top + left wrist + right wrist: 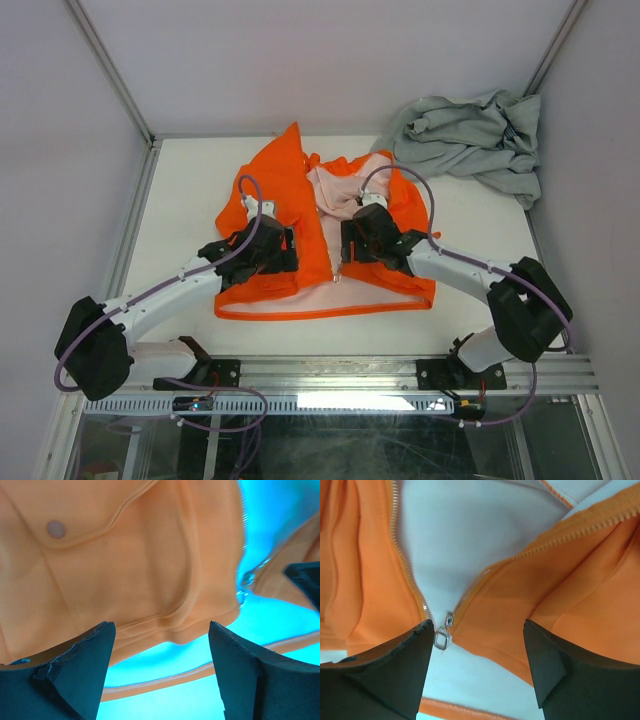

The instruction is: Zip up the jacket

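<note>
The orange jacket lies open on the white table, its pale lining showing down the middle. My left gripper hovers open over the left front panel, just above its lower hem, with nothing between the fingers. My right gripper is open over the right panel at the bottom of the zipper. The silver zipper pull hangs beside my right gripper's left fingertip, not gripped. The two rows of zipper teeth spread apart above the slider.
A crumpled light grey garment lies at the back right of the table. A snap button sits on the pocket flap. White enclosure walls stand on both sides, and a metal rail runs along the near edge.
</note>
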Tool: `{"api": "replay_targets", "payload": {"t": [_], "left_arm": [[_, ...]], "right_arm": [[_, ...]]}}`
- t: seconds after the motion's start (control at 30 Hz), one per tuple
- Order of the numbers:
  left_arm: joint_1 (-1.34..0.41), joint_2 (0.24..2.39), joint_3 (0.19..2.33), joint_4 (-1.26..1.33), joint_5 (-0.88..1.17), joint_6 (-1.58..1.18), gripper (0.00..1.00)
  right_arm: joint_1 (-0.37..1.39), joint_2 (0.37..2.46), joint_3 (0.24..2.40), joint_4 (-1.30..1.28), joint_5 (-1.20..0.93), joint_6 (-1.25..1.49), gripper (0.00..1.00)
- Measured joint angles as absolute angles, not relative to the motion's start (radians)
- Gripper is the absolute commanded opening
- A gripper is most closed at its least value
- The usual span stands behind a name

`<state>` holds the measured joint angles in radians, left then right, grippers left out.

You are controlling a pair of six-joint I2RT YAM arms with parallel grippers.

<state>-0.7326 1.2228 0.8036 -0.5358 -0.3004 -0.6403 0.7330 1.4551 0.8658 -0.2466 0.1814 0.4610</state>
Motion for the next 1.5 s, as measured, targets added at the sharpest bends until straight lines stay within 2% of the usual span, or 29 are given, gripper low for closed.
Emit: {"api": "replay_targets", "payload": {"t": [0.3, 0.37, 0.5, 0.6, 0.63, 0.8, 0.93, 1.0, 1.07, 1.3, 1.5], "left_arm": [[-0.732, 1.331, 0.866, -0.410, -0.213, -0.617, 0.78], [-0.732, 1.353, 0.866, -0.393, -0.184, -0.616, 0.78], [-0.733, 1.361, 0.865, -0.352, -0.123, -0.617, 0.79], [-0.732, 1.361, 0.865, -0.329, -0.099, -0.617, 0.79], [-0.732, 1.361, 0.865, -0.321, -0.093, -0.617, 0.79], [-0.732, 1.359, 0.865, -0.288, -0.050, -0.616, 0.79], [-0.732, 1.362, 0.865, -0.249, 0.008, -0.617, 0.77], [-0.733, 1.376, 0.869, -0.221, 0.046, -0.617, 0.77], [-0.732, 1.394, 0.873, -0.192, 0.086, -0.617, 0.76], [-0.732, 1.508, 0.894, -0.050, 0.252, -0.623, 0.75], [-0.731, 1.626, 0.951, 0.016, 0.385, -0.648, 0.70]], "right_arm": [[0.778, 1.645, 0.933, -0.302, 0.305, 0.463, 0.74], [0.782, 1.673, 0.933, -0.307, 0.333, 0.463, 0.71], [0.787, 1.678, 0.936, -0.308, 0.360, 0.459, 0.50], [0.787, 1.677, 0.933, -0.305, 0.374, 0.449, 0.31], [0.787, 1.673, 0.926, -0.301, 0.379, 0.445, 0.27], [0.785, 1.606, 0.869, -0.292, 0.376, 0.416, 0.24], [0.785, 1.495, 0.806, -0.281, 0.326, 0.378, 0.14], [0.785, 1.440, 0.780, -0.270, 0.296, 0.360, 0.12], [0.783, 1.388, 0.751, -0.245, 0.260, 0.343, 0.04], [0.754, 1.282, 0.642, -0.139, 0.099, 0.300, 0.01], [0.718, 1.235, 0.588, -0.072, -0.037, 0.278, 0.02]]}}
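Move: The lower zip edge of the jacket's right panel lies below the right hand, about 6 cm down, 3 cm to its left and 2 cm back. The zip pull sits at its corner, roughly 4 cm back and 6 cm left of that hand; the left panel's zip end is 2 cm left of the pull and 1 cm farther out, the bottom hem some 7 cm nearer the base. From the left hand the pull is about level, 14 cm right and 8 cm below. Down about 5 cm onto the right panel goes the open right hand, its fingers closing on the lower zip edge; keeping shut, it draws back about 5 cm and up, turning somewhat counter-clockwise. Meanwhile the left hand sweeps some 17 cm right towards the zip pull and the right gripper, fingers staying wide, rolling its left side down and turning clockwise. ##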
